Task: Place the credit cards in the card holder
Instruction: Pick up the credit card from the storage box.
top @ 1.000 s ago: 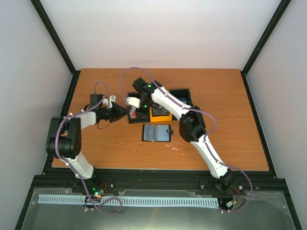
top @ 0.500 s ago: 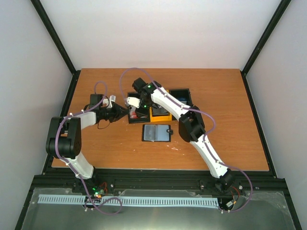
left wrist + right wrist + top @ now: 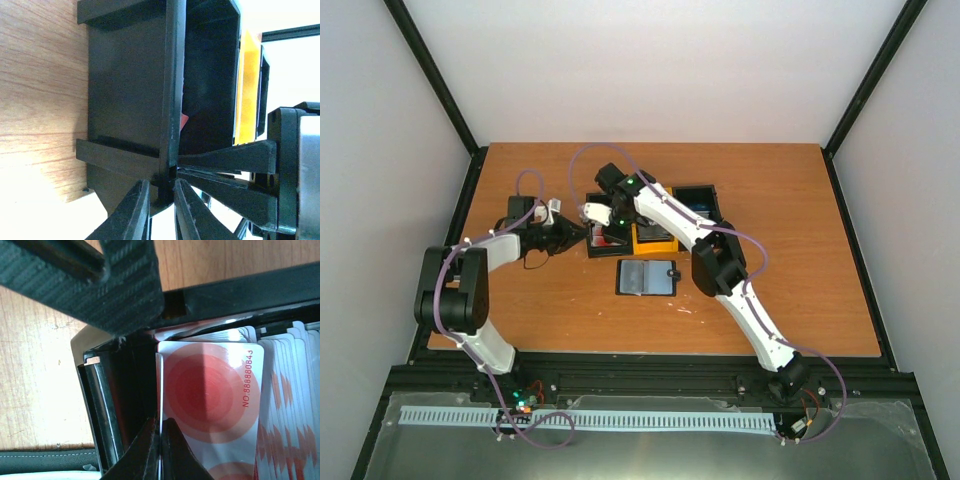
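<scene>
The card holder [image 3: 646, 277] lies open on the table, pale lining up; its stitched edge [image 3: 45, 460] shows in the right wrist view. White credit cards [image 3: 285, 405] with red blotches stand packed in a black bin [image 3: 598, 248]. My right gripper [image 3: 160, 432] reaches into that bin and is shut on the thin edge of the card at the left end of the stack [image 3: 159, 385]. Beside it a red-blotched card [image 3: 212, 395] faces the camera. My left gripper [image 3: 162, 187] is shut on the bin's wall [image 3: 170, 100], one finger on each side.
A yellow bin [image 3: 655, 240] stands right of the card bin, and another black bin [image 3: 698, 198] sits right of the yellow one. The right arm arches over both bins. The table's front edge lies below the card holder.
My right gripper's jaws have come together on the card's edge. Both arms have stayed nearly where they were, and the left grip on the bin is unchanged.
</scene>
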You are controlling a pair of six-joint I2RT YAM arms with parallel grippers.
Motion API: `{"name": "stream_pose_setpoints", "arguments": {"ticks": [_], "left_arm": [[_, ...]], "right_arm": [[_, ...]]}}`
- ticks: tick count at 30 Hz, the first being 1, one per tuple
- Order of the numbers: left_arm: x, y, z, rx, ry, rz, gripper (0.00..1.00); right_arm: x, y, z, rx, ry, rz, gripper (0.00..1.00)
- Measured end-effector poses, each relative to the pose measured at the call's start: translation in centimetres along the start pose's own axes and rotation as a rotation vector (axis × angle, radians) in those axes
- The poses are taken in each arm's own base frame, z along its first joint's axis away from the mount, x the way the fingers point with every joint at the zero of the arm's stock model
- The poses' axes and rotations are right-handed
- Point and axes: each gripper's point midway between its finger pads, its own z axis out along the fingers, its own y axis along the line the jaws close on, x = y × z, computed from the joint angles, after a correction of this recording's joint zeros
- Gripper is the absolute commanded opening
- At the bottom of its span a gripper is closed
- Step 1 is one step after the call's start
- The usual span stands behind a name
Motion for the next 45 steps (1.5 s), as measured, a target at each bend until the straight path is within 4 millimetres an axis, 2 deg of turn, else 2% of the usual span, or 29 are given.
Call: {"name": "stream_pose_setpoints", "arguments": {"ticks": [5, 12, 16, 20, 22, 25, 29, 31, 33, 36, 38, 40, 45], "left_arm": [[-0.4, -0.3, -0.8, -0.028, -0.039, 0.013, 0.17], [-0.5, -1.5, -2.5, -0.041, -0.101, 0.050, 0.19], [-0.2, -1.7, -3.1, -0.044, -0.121, 0.059, 0.28], [0.3, -2.2, -3.9, -0.030, -0.143, 0.068, 0.35], [0.5, -2.9, -4.4, -0.010, -0.157, 0.085, 0.40], [0.7, -4.4, -5.3, 0.034, -0.184, 0.128, 0.51], [1.2, -7.0, -6.9, 0.117, -0.219, 0.216, 0.67], [1.5, -8.4, -7.6, 0.161, -0.227, 0.264, 0.71], [1.8, -9.6, -8.0, 0.205, -0.224, 0.305, 0.73], [2.4, -10.7, -8.2, 0.259, -0.196, 0.339, 0.76], [2.9, -11.3, -8.3, 0.289, -0.174, 0.351, 0.77], [3.4, -11.9, -8.4, 0.320, -0.151, 0.361, 0.79], [4.3, -12.4, -7.8, 0.366, -0.088, 0.350, 0.79]], "right_arm": [[-0.8, 0.0, -1.4, 0.015, -0.024, -0.029, 0.03], [-3.2, 0.8, -6.6, 0.052, -0.112, -0.092, 0.03], [-4.2, 0.7, -8.6, 0.067, -0.165, -0.067, 0.03], [-4.7, 0.5, -10.0, 0.034, -0.248, 0.037, 0.03], [-4.2, 0.2, -10.6, 0.008, -0.294, 0.137, 0.03], [-2.4, -0.1, -11.3, -0.045, -0.363, 0.355, 0.03], [0.0, -1.3, -12.9, -0.115, -0.500, 0.664, 0.03], [1.0, -1.6, -14.0, -0.143, -0.570, 0.796, 0.03], [1.2, -1.3, -15.0, -0.175, -0.631, 0.892, 0.03], [0.2, 0.1, -16.8, -0.274, -0.736, 1.026, 0.03], [-0.2, 0.6, -17.4, -0.353, -0.791, 1.109, 0.03], [0.0, 1.2, -16.9, -0.454, -0.835, 1.225, 0.03], [2.8, 2.2, -12.5, -0.721, -0.855, 1.578, 0.03]]}}
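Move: The right hand already pinches the credit card, whose middle lies about 3 cm below its finger pads, inside the near end of the black card compartment. The open card holder lies some 10 cm back and 8 cm right of this hand, about 6 cm lower; the yellow compartment is about 4 cm ahead and 9 cm right. From the left hand, at that black compartment's left wall, the held card is about 8 cm right, level fore-and-aft, slightly below. Keeping the card pinched, the right hand draws it straight up about 11 cm out of the black compartment. It then swings about 7 cm right, climbs further and sinks back, while the wrist turns strongly until the fingers point left over the yellow compartment. The left fingers come off the left wall: that hand rises some 14 cm and draws back 6 cm, tilting up and opening wide. ##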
